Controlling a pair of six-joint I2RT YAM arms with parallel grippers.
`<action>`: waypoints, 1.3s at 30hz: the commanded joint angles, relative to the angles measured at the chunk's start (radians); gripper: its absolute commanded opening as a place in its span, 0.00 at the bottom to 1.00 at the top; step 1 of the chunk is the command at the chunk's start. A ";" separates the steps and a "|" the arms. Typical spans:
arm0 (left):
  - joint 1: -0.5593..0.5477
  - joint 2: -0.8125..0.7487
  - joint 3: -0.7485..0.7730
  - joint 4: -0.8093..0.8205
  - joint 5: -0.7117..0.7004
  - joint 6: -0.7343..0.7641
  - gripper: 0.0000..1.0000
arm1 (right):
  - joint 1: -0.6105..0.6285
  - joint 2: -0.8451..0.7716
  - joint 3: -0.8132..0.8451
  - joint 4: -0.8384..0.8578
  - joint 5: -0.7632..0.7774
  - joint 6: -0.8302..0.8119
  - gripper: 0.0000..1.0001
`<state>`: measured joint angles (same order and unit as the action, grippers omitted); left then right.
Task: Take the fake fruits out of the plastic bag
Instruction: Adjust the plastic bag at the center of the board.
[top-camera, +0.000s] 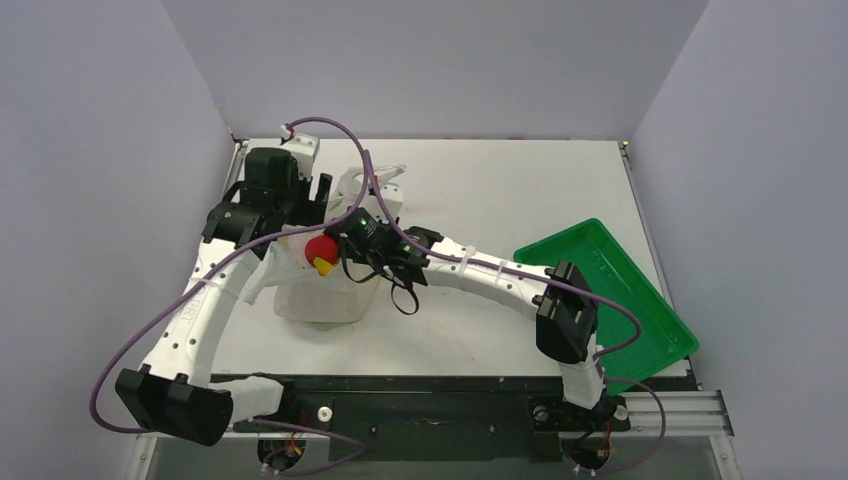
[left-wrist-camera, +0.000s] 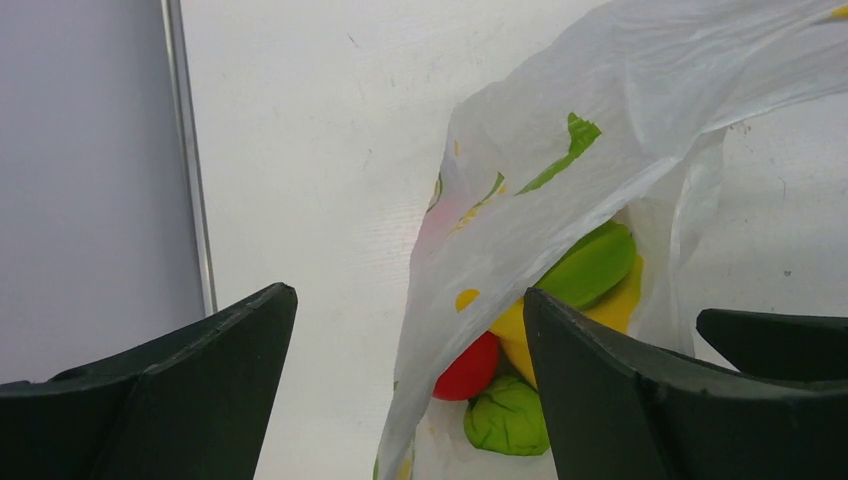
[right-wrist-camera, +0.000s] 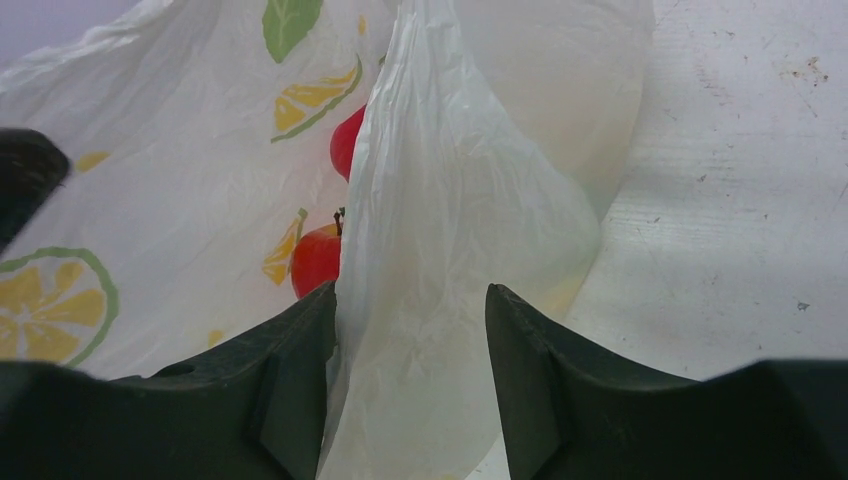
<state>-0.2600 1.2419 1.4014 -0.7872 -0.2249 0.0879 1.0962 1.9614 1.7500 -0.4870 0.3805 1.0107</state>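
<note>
The plastic bag (top-camera: 322, 292) sits crumpled left of the table's middle, with a red and yellow fake fruit (top-camera: 320, 251) at its mouth. My left gripper (top-camera: 300, 200) hovers at the bag's far side, jaws wide open. In the left wrist view the left gripper (left-wrist-camera: 410, 295) straddles the loose bag edge (left-wrist-camera: 520, 200); inside lie a green fruit (left-wrist-camera: 592, 265), a yellow one (left-wrist-camera: 615, 305), a red one (left-wrist-camera: 468, 368) and a green lime (left-wrist-camera: 506, 415). My right gripper (right-wrist-camera: 410, 290) stands partly open around a fold of the bag's wall (right-wrist-camera: 440, 250), red apples (right-wrist-camera: 316, 260) behind it.
A green rectangular tray (top-camera: 620, 290) lies tilted at the right, near the table's front right edge, partly under the right arm's elbow. A metal rail (left-wrist-camera: 190, 150) borders the table's left side. Grey walls enclose the table.
</note>
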 joint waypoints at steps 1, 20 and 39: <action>0.005 -0.010 -0.079 0.105 0.081 0.022 0.82 | -0.006 -0.011 0.035 0.017 0.029 0.005 0.50; 0.119 -0.291 -0.484 0.457 0.065 -0.114 0.08 | -0.017 -0.009 -0.032 0.036 0.088 -0.027 0.00; 0.189 -0.319 -0.538 0.516 0.056 -0.165 0.00 | -0.177 -0.364 -0.901 0.606 -0.152 -0.263 0.03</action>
<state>-0.0837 0.9295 0.8558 -0.3435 -0.2089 -0.0719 0.9871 1.6547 0.9173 -0.0956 0.3855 0.8433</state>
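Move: The left hand hovers open over the bag's left rim, which lies about 6 cm below its finger pads, 1 cm back and 1 cm left. The red fruit in the bag is some 20 cm below that hand and 3 cm back. The right hand's half-open fingers straddle the right wall, whose nearest part is about 2 cm below the pads; the red fruit lies roughly 7 cm left of that hand, 3 cm ahead and 11 cm lower. The left hand sinks about 7 cm onto the left rim with its fingers closing, pinches the film shut between them, then comes up slightly and draws the rim some 4 cm left while turning a little counter-clockwise and tipping its fingers up. The right hand meanwhile creeps barely forward as it closes from half open on the right wall, then, once both grippers are shut, swings fast to the right and down, about 14 cm each way, hauling that side of the bag towards the middle of the board. ##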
